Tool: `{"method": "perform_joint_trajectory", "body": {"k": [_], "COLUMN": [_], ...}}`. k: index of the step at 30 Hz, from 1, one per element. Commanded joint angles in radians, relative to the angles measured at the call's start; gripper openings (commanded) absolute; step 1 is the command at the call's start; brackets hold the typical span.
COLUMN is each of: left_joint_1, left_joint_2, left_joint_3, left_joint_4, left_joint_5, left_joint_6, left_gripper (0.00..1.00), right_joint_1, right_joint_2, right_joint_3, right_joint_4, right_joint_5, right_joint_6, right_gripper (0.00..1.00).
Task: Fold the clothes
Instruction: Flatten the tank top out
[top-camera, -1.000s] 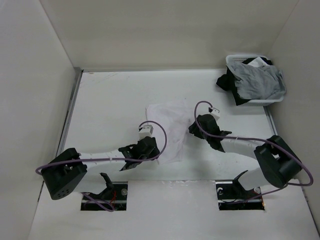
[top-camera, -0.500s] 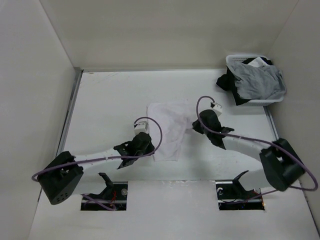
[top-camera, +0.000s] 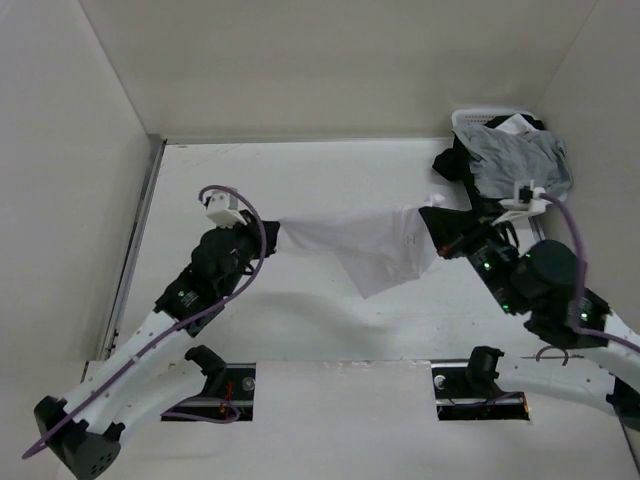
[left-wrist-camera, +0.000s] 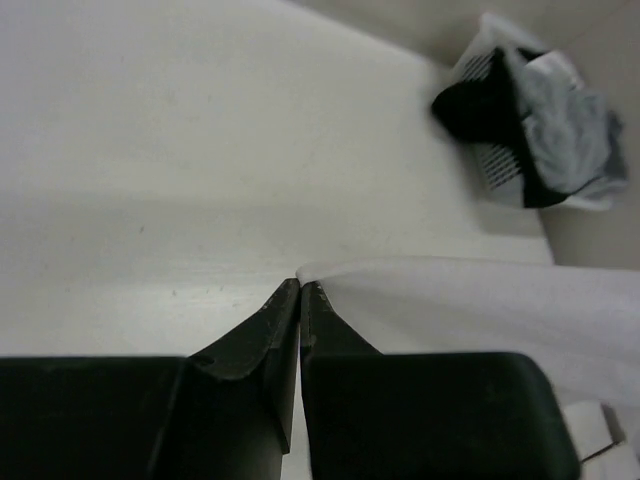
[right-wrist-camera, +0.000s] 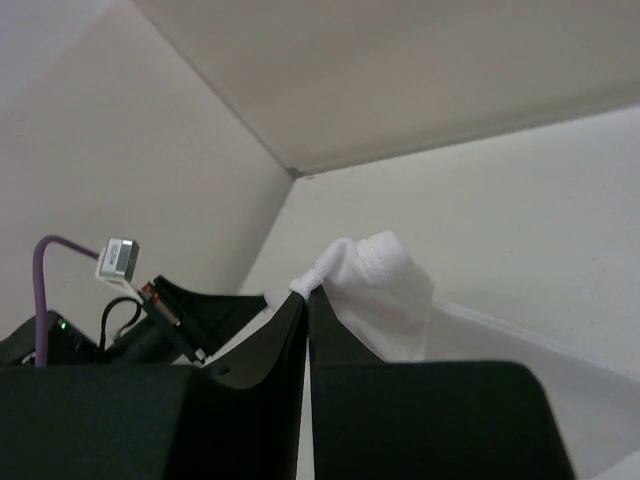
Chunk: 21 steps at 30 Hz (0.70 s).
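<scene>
The white clothes (top-camera: 365, 240) hang stretched in the air between my two arms, above the middle of the table, with a corner sagging down at the lower right. My left gripper (top-camera: 272, 236) is shut on the fabric's left end, and in the left wrist view the cloth (left-wrist-camera: 470, 300) spreads away from the closed tips of that gripper (left-wrist-camera: 300, 284). My right gripper (top-camera: 430, 212) is shut on the right end. In the right wrist view a bunched knot of white cloth (right-wrist-camera: 375, 285) sits at the tips of that gripper (right-wrist-camera: 305, 293).
A white basket (top-camera: 478, 120) at the back right corner holds a grey garment (top-camera: 520, 160) and a black garment (top-camera: 455, 165); the same basket (left-wrist-camera: 495, 165) appears in the left wrist view. Walls enclose the table on the left, back and right.
Both grippers closed on the clothes' edges, then lifted and pulled apart, left arm going left and right arm going right. The garment went from lying flat to hanging stretched between them.
</scene>
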Motion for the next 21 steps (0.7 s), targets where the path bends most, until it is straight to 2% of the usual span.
{"method": "perform_joint_trajectory", "body": {"k": [1,3,5,12,15,18,21], "left_joint_1": [-0.005,-0.024,-0.05,-0.091,-0.058,-0.01,0.063], "left_joint_2": [-0.103,-0.149,-0.189,-0.206,-0.157,-0.053,0.062], "left_joint_3": [0.132,0.172,0.18,0.08,0.04,0.014,-0.006], "left_joint_4": [-0.101,-0.142,-0.173,-0.25,-0.245,-0.215,-0.158], "left_joint_5": [-0.051,-0.062,-0.066,-0.062,-0.049,-0.013,-0.005], "left_joint_6": [0.089,0.108,0.114,0.096,0.088,0.074,0.053], "left_gripper": [0.0,0.0,0.01,0.02,0.03,0.03,0.03], "right_joint_1": [0.194,0.356,0.45,0.472,0.371,0.143,-0.111], "right_joint_2": [-0.023,-0.024,-0.017,0.031,0.075,0.129,0.262], "right_joint_3": [0.141,0.204,0.233,0.092,0.011,-0.113,-0.239], "right_joint_4": [-0.107,-0.104,-0.108,-0.114,-0.095,-0.033,0.14], "right_joint_5": [0.259,0.361,0.418,0.345,0.261,-0.016,-0.271], "right_joint_6": [-0.164,-0.233,-0.263,-0.128,-0.064,0.053,0.096], "right_gripper": [0.05,0.06,0.07,0.09,0.09,0.09,0.07]}}
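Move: The tank top hangs between both hands, each already pinching an edge. Its middle lies about 17 cm right, 3 cm back and 2 cm below the left hand, and about 12 cm left, 2 cm ahead and 18 cm below the right hand. The laundry basket stands some 40 cm ahead, 34 cm right and 35 cm below the right hand. The tank top, still pinched at both ends, is swung up and back, then brought down towards the bare table. The left hand rises some 11 cm, then sinks 15; the right rises about 7, then drops 20, swinging forward and left towards the other hand. Both wrists end tipped further down, fingers shut. ##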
